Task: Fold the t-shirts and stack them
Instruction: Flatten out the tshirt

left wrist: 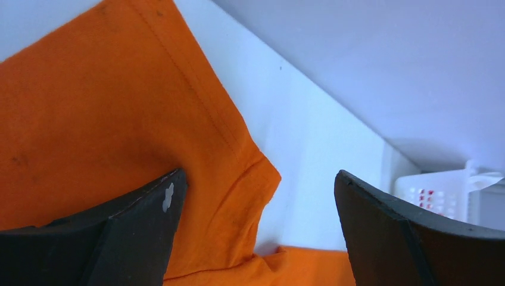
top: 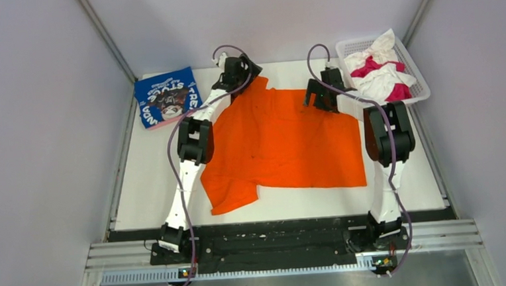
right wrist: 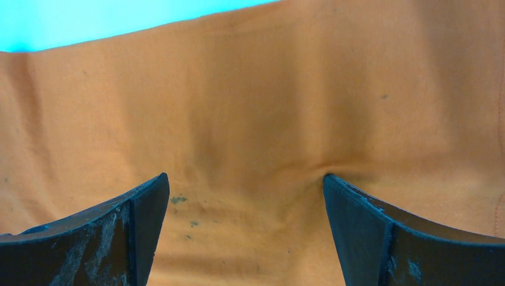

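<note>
A bright orange t-shirt [top: 283, 141] lies spread across the middle of the white table, one sleeve bunched at its near left corner. A blue t-shirt [top: 166, 97] with white lettering lies folded at the far left. My left gripper [top: 243, 74] is at the orange shirt's far left corner. In the left wrist view it [left wrist: 256, 196] is open, one finger over the cloth [left wrist: 119, 119] and the other over bare table. My right gripper [top: 320, 98] is at the shirt's far edge. It [right wrist: 245, 179] is open too, with its fingertips down on the orange cloth [right wrist: 256, 89], which puckers by the right finger.
A white lattice basket [top: 419, 83] stands at the far right corner and holds crumpled white and magenta shirts [top: 382, 69]. Its corner [left wrist: 440, 190] shows in the left wrist view. Grey walls enclose the table on three sides. The arm bases sit on a black rail [top: 276, 241] at the near edge.
</note>
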Robot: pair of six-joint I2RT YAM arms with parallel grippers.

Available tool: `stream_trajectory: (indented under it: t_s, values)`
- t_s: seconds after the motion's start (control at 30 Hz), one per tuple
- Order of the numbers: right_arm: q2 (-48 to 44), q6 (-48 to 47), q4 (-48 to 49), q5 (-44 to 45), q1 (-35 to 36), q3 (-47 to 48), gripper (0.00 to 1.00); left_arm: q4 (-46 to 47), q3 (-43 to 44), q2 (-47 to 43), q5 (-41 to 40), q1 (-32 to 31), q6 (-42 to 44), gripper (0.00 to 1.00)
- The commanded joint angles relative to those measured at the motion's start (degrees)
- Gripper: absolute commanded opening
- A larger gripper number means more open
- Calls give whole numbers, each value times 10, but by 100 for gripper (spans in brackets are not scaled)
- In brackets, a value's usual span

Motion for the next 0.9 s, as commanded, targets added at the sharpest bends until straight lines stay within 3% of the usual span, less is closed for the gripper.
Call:
stream_trajectory:
  t_s: [0.0,0.27,0.4,0.6,0.77,0.87]
  values:
    - [46,-1,-5,-16,4,42,99,-19,14,39,-27,21,-87,99]
    - [85,-4,-9,-41,5,94,99,-65,-7,-9,-115,52,-68,99]
    - [97,-10,-13,-40,8,120,99,-32,-12,-14,-99,65,-51,99]
    - [84,-51,-55,1,11,167,99,-6,2,-55,-9,61,30,99]
    - [-23,-86,-83,51,16,157,99,-46,-57,-210,10,35,113,99]
    - [-114,-83,-88,59,19,87,99,-76,-187,-356,-27,13,144,99]
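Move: The left hand is low over the t-shirt's far left sleeve, whose middle sits about 4 cm to its left, 2 cm back and a couple of centimetres below; the blue magazine is some 32 cm to its left and 9 cm back. From the right hand, also down on the cloth, the shirt's far edge runs about 7 cm straight ahead, the shirt's middle is some 14 cm back and 16 cm left, and the basket some 24 cm right and 13 cm farther out. With fingers wide open and tips resting on the orange t-shirt, both hands drag the cloth: the right slides it about 5 cm forward with a slight drift left, while the left goes some 3 cm forward and then sweeps 8 cm left, towards the magazine, turning about 15 degrees counter-clockwise and back again. Near the end both come up off the shirt, the left by about 4 cm as it draws back towards the base and the right by nearly 3 cm, easing a little back and right. ##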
